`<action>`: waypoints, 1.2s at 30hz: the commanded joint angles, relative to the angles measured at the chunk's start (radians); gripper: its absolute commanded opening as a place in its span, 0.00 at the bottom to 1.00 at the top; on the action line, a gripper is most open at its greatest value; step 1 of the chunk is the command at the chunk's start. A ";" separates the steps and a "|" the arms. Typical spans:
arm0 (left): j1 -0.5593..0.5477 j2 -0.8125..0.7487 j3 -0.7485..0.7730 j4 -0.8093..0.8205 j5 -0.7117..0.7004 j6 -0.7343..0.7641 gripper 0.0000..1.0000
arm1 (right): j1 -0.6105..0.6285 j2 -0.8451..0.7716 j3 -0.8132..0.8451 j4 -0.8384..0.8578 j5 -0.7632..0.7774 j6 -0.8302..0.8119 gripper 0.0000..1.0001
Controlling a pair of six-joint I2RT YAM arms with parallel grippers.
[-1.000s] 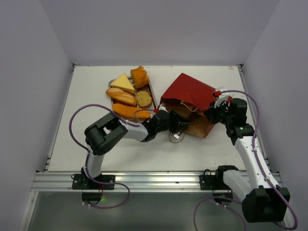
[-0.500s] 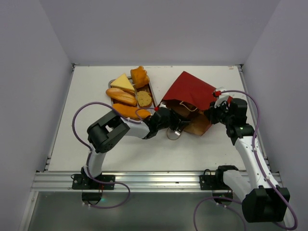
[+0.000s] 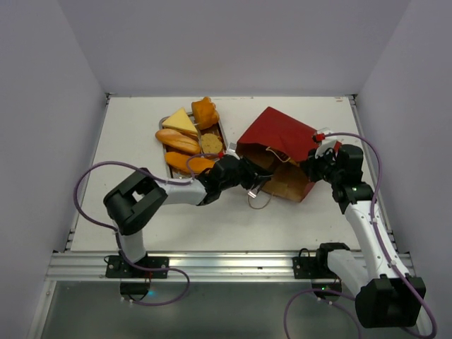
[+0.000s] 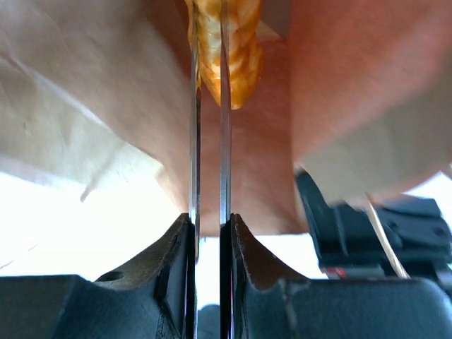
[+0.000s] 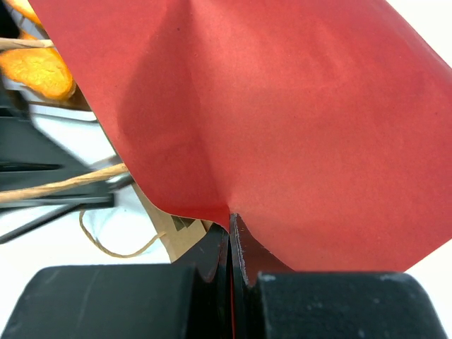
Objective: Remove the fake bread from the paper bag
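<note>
The paper bag (image 3: pixel 279 138), red outside and brown inside, lies on its side with its mouth toward the table's front left. My left gripper (image 3: pixel 253 178) reaches into that mouth. In the left wrist view its thin metal fingers (image 4: pixel 195 141) stand close together, shut on a golden-orange piece of fake bread (image 4: pixel 244 56) inside the brown bag interior (image 4: pixel 85 85). My right gripper (image 3: pixel 314 167) is shut on the bag's red wall (image 5: pixel 296 106) and pinches its edge between the jaws (image 5: pixel 230 220). Several other breads (image 3: pixel 180 140) lie on a tray.
The silver tray (image 3: pixel 222 131) stands left of the bag and holds a yellow wedge (image 3: pixel 180 121), a bun (image 3: pixel 205 111), a round slice (image 3: pixel 210 144) and long loaves. A twine handle loop (image 3: pixel 258 200) lies on the table in front of the bag. Grey walls stand close on both sides.
My left gripper has narrowed its jaws onto the bread inside the bag mouth. The left elbow has swung out to the left. The right arm has held still.
</note>
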 commanded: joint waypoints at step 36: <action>-0.014 -0.704 -0.421 -0.236 0.211 0.318 0.00 | 0.002 -0.027 -0.012 0.055 0.083 -0.013 0.00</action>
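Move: The last fake bread, already gripped at the far end of the left hand's tongs, sits inside the paper bag, roughly 9 cm ahead of that hand, 10 cm to its right and 5 cm below. The tray it is bound for lies about 25 cm to the left, 12 cm ahead and 12 cm down, the orange loaf on it 27 cm left and 8 cm ahead. From the right hand, the tray is some 38 cm left, 13 cm ahead and 17 cm below. The fake bread is drawn out through the mouth of the paper bag by the left hand, which keeps the tongs squeezed around it: up and back to the left at first, then level, about 15 cm in all, as much left as back, the wrist turning some 10 degrees clockwise near the end. The right hand keeps pinching the bag's rim almost in place. ##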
